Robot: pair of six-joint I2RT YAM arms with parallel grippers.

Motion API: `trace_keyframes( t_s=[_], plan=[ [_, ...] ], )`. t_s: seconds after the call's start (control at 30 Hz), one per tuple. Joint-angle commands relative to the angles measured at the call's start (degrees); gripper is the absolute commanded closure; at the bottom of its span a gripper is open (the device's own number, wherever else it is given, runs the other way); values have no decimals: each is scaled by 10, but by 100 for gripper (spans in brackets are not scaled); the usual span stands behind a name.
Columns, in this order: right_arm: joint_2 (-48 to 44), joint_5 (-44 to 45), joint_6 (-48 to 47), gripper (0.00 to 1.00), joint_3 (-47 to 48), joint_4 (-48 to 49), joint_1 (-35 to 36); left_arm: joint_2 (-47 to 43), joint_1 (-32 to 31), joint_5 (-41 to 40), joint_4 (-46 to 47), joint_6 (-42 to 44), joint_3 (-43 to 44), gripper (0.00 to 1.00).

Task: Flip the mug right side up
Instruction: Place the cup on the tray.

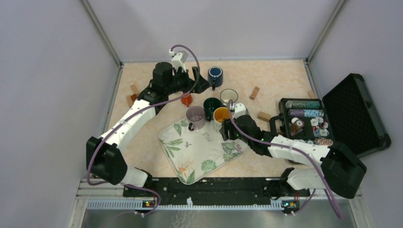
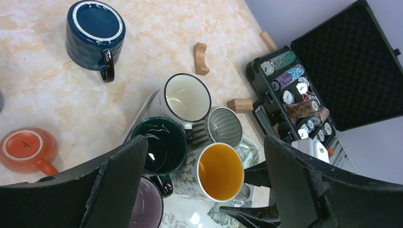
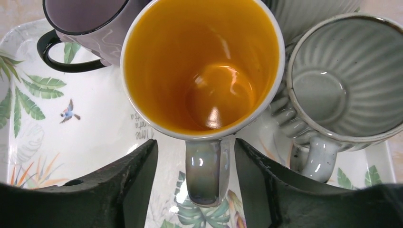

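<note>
The mug [image 3: 202, 66], white outside with an orange-yellow inside, stands mouth up on the leaf-print tray [image 3: 71, 142]. Its handle [image 3: 206, 171] points at my right gripper [image 3: 196, 175], which is open: one finger stands on each side of the handle with a gap at both. In the top view the mug [image 1: 221, 115] sits at the tray's far edge with the right gripper [image 1: 227, 129] just before it. My left gripper [image 1: 202, 83] hangs open, holding nothing, high above the group of mugs near a blue mug [image 1: 215, 74]. From the left wrist the mug [image 2: 221, 171] shows far below the left gripper [image 2: 204, 147].
The blue mug [image 2: 95, 31] and an orange mug [image 2: 26, 148] lie bottom up on the table. Purple [image 3: 85, 19], dark green [image 2: 159, 147], white-lined [image 2: 187, 97] and ribbed grey [image 3: 332, 80] mugs crowd the yellow one. An open chip case [image 1: 351, 114] and wooden blocks [image 1: 255, 92] lie at the right.
</note>
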Motion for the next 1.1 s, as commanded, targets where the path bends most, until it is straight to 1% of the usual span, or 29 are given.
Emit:
trace_keyframes(
  t_s=[0.0, 0.1, 0.3, 0.37, 0.63, 0.73, 0.93, 1.07],
  plan=[
    [-29, 16, -4, 36, 27, 5, 3, -28, 3, -1, 1, 14, -3, 2],
    [-40, 19, -1, 28, 30, -11, 3, -33, 4, -7, -7, 19, -5, 2],
    [-75, 27, 3, 7, 44, -61, 3, -47, 10, -38, -34, 37, -13, 1],
    [-91, 31, 0, 2, 46, -66, 3, -50, 15, -47, -41, 42, -15, 1],
    [-111, 36, -2, 1, 103, -147, 1, -35, 25, -94, -68, 65, -5, 2],
    [-114, 35, -2, 1, 133, -170, -9, -24, 27, -127, -79, 81, 2, 2],
    [-120, -11, 8, 1, 153, -178, -53, 11, 44, -207, -100, 113, 22, 2],
    [-122, -33, 15, 1, 154, -181, -81, 40, 48, -205, -98, 133, 36, 2]
  ],
)
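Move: The blue mug lies about 11 cm ahead of the left hand, 11 cm to its left and some 19 cm below; the small red cup is 4 cm ahead and 9 cm left, the navy mug 13 cm ahead and 4 cm right. The right hand's fingers straddle the handle of the patterned mug, whose middle is about 5 cm ahead, 3 cm left; the grey mug is 7 cm ahead, 6 cm right, and the dark green one 10 cm ahead, 6 cm left. Already loosened around the patterned mug's handle, the right fingers spread fully and rise clear of it, about 10 cm up, easing a little right and forward near the end. The left hand, open and empty, sweeps some 8 cm left, then also forward and down, over the red cup and towards the blue mug, rolling left side up and turning counter-clockwise by just under 20 degrees each. ##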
